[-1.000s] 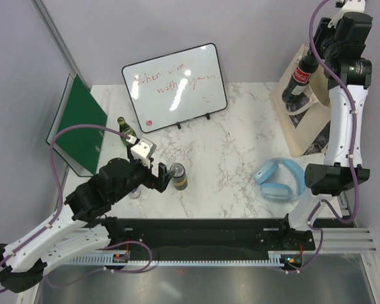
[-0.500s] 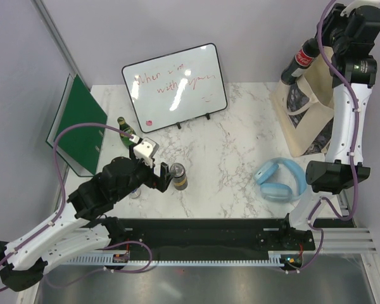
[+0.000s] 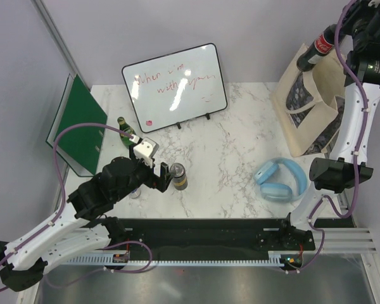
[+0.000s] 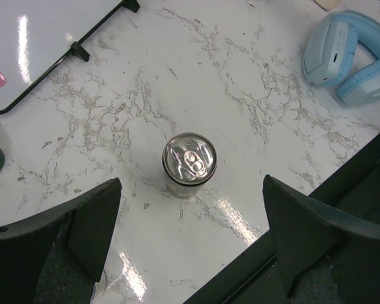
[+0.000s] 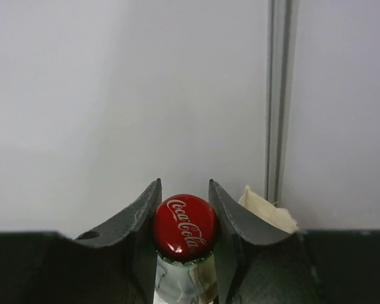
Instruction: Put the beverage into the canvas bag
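The beverage, a cola bottle (image 3: 319,48) with a red cap (image 5: 185,227), hangs tilted above the top edge of the canvas bag (image 3: 304,107), which stands at the table's far right. My right gripper (image 3: 333,33) is shut on the bottle's neck just under the cap, and its fingers (image 5: 142,218) press both sides. A cream corner of the bag (image 5: 266,212) shows behind the right finger. My left gripper (image 4: 190,221) stands wide open over the table, just short of an upright silver can (image 4: 189,163), with nothing between its fingers.
A green glass bottle (image 3: 123,126) stands behind the left arm beside a green folder (image 3: 79,123). A whiteboard (image 3: 175,85) leans at the back. Light blue headphones (image 3: 280,179) lie in front of the bag. A black rail (image 3: 209,231) runs along the near edge.
My right arm has lifted the cola bottle up and to the right, from in front of the bag's side to above its top edge. The left arm has hardly moved.
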`<state>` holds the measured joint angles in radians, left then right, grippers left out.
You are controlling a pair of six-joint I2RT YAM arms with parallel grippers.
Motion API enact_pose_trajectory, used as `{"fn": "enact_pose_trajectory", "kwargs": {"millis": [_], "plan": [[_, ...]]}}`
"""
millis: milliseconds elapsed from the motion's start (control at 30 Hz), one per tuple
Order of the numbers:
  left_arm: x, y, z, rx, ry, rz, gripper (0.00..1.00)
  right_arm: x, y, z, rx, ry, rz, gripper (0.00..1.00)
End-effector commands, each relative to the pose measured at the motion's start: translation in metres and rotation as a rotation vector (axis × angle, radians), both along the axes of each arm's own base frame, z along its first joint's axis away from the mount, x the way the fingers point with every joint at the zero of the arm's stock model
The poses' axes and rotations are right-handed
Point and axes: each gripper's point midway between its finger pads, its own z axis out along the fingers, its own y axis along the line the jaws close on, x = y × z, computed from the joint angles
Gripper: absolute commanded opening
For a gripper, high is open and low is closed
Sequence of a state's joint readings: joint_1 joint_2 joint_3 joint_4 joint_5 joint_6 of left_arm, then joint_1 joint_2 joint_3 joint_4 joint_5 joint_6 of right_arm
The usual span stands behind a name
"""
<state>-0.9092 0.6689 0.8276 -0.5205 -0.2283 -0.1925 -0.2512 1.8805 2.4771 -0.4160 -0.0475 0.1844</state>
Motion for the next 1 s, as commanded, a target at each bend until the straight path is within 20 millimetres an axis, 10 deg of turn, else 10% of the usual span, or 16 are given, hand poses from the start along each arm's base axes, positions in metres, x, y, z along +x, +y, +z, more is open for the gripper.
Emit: {"fn": "enact_pose_trajectory", "kwargs": {"millis": [0, 433, 967], "plan": [[0.004, -0.003, 0.008, -0.010, -0.043, -0.010, 1.00, -0.091, 0.007, 0.163, -0.093, -0.544, -0.013, 0.00], [0.004, -0.002, 0.009, -0.010, -0.045, -0.009, 1.00, -0.109, -0.006, 0.168, -0.098, -0.559, -0.046, 0.00], [0.000, -0.005, 0.013, -0.028, -0.045, -0.036, 1.00, -0.081, -0.051, 0.072, -0.104, -0.265, -0.157, 0.00]]}}
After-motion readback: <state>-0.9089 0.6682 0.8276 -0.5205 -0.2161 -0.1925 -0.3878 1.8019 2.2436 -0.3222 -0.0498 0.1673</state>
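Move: The right gripper already holds the cola bottle by its neck, base hanging down and to the left. From that hand, the mouth of the canvas bag is about 25 cm below, some 8 cm to the right and 4 cm ahead. The headphones lie roughly 29 cm back, 5 cm left and 53 cm below; the whiteboard's middle is about 48 cm left, 3 cm ahead and 45 cm down. From the idle left hand, the bag mouth is around 60 cm right, 37 cm ahead and 4 cm higher. Keep the right gripper shut on the bottle neck and carry the bottle about 7 cm to the right over the bag. Rise some 3 cm first, then halfway through sink about 7 cm towards the mouth, still moving right. Turn the hand some 8 degrees clockwise, letting it tip up slightly, then back down past its starting tilt. ##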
